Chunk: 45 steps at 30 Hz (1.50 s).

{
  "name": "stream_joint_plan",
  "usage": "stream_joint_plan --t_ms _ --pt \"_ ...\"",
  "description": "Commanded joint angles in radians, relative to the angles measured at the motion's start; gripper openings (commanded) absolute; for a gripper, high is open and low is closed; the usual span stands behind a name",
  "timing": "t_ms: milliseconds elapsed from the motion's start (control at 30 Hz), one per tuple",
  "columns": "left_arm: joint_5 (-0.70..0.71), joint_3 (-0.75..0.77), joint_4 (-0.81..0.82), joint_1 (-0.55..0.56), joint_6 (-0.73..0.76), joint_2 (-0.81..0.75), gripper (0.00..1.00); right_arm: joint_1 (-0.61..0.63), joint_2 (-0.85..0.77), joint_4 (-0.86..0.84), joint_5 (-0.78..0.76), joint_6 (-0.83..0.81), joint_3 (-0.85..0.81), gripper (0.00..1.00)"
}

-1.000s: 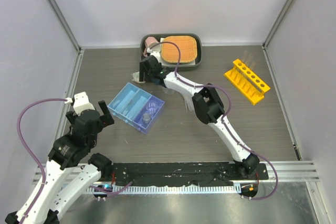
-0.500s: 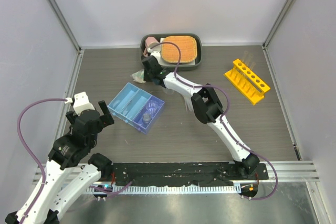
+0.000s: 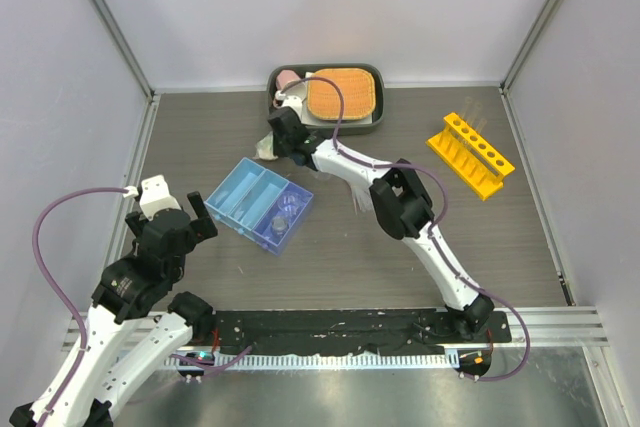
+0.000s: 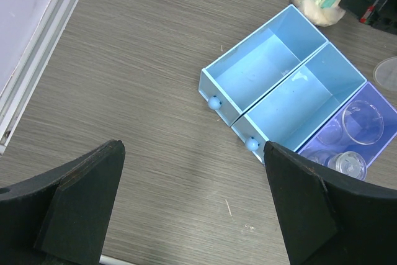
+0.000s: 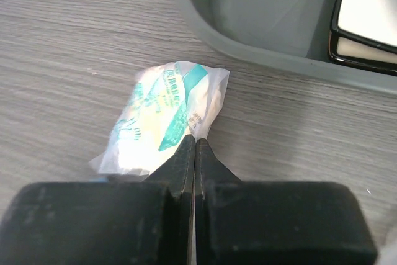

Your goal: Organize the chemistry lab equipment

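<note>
My right gripper (image 5: 195,142) is shut, its tips pinching the edge of a clear plastic packet (image 5: 162,118) with green print that is held just off the table beside the grey tray. From above, that gripper (image 3: 279,140) and the packet (image 3: 267,148) sit just beyond the blue three-compartment tray (image 3: 243,194). Small clear beakers (image 4: 361,122) stand in the tray's purple end compartment; its other two compartments (image 4: 268,60) hold nothing. My left gripper (image 4: 192,148) hangs open above bare table, short of the tray (image 4: 291,85). The yellow tube rack (image 3: 470,155) stands at the right.
A dark grey tray (image 3: 372,119) with an orange woven mat (image 3: 342,93) and a pink mug (image 3: 287,77) sits at the back. Its rim (image 5: 248,51) is close above the packet. A clear round rim (image 4: 387,71) shows by the blue tray. Walls enclose three sides.
My right gripper has closed onto the packet's edge and shifted slightly toward the left. The left arm has not moved.
</note>
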State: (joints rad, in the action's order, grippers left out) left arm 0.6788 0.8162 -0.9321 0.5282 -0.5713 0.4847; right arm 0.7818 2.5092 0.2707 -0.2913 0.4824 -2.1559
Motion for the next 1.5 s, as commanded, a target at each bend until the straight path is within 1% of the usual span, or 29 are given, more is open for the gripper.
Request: stream_joint_plan --t_ms 0,300,400,433,500,533,600,633,733,933,1067,1267,1467 --pt "0.002 0.02 0.041 0.001 0.004 0.002 1.0 0.043 -0.193 -0.071 -0.081 -0.077 0.034 0.01" --pt "-0.01 0.018 0.044 0.001 0.008 0.009 1.0 0.108 -0.36 -0.079 -0.227 -0.191 0.145 0.01" --pt "-0.012 0.018 0.047 0.003 0.01 0.009 1.0 0.146 -0.409 -0.067 -0.275 -0.231 0.177 0.01" --pt "-0.012 0.018 0.046 0.001 0.01 0.006 1.0 0.166 -0.427 -0.068 -0.284 -0.243 0.212 0.01" --pt "-0.012 0.018 0.047 0.001 0.01 0.005 1.0 0.184 -0.461 -0.076 -0.296 -0.243 0.257 0.01" --pt "-0.013 0.018 0.047 0.001 0.01 0.003 1.0 0.194 -0.501 -0.082 -0.299 -0.242 0.312 0.01" --pt "-0.018 0.018 0.05 0.003 0.011 -0.003 1.0 0.22 -0.538 -0.096 -0.295 -0.231 0.365 0.01" --pt "-0.021 0.018 0.053 0.003 0.013 -0.005 1.0 0.227 -0.565 -0.096 -0.28 -0.222 0.407 0.01" --pt "-0.025 0.015 0.055 0.001 0.016 -0.015 1.0 0.247 -0.598 -0.076 -0.227 -0.185 0.456 0.01" --pt "-0.035 0.014 0.059 0.001 0.019 -0.018 1.0 0.304 -0.583 0.018 -0.158 -0.182 0.444 0.01" --pt "-0.038 0.014 0.058 0.001 0.021 -0.017 1.0 0.339 -0.547 0.087 -0.158 -0.194 0.412 0.01" --pt "-0.039 0.014 0.059 0.001 0.021 -0.024 1.0 0.373 -0.489 0.14 -0.161 -0.196 0.372 0.01" --pt "-0.044 0.012 0.061 0.001 0.022 -0.029 1.0 0.389 -0.429 0.159 -0.14 -0.185 0.354 0.01"
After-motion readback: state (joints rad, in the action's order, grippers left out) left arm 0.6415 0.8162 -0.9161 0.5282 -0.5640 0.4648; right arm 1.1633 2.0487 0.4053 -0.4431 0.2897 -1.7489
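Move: The right hand still has the packaged bag pinched by its edge. The blue tray's middle compartment, where the bag is being taken, lies about 16 cm back and 4 cm to its left, roughly 3 cm lower. The purple compartment with the glassware is some 22 cm back and 3 cm right, the grey bin about 17 cm ahead and 13 cm right. From the idle left hand, the middle compartment is around 15 cm ahead, 11 cm right and 18 cm below. Keeping the bag in its shut fingers, the right hand swings up and back from beside the grey bin, rising about 16 cm and tipping its fingers upward by some 15 degrees. It then draws on back towards the blue tray, about 22 cm in all, drifting slightly left and sinking by half of that height as the wrist turns counter-clockwise, its left side dips and the fingers tip partly down again. ##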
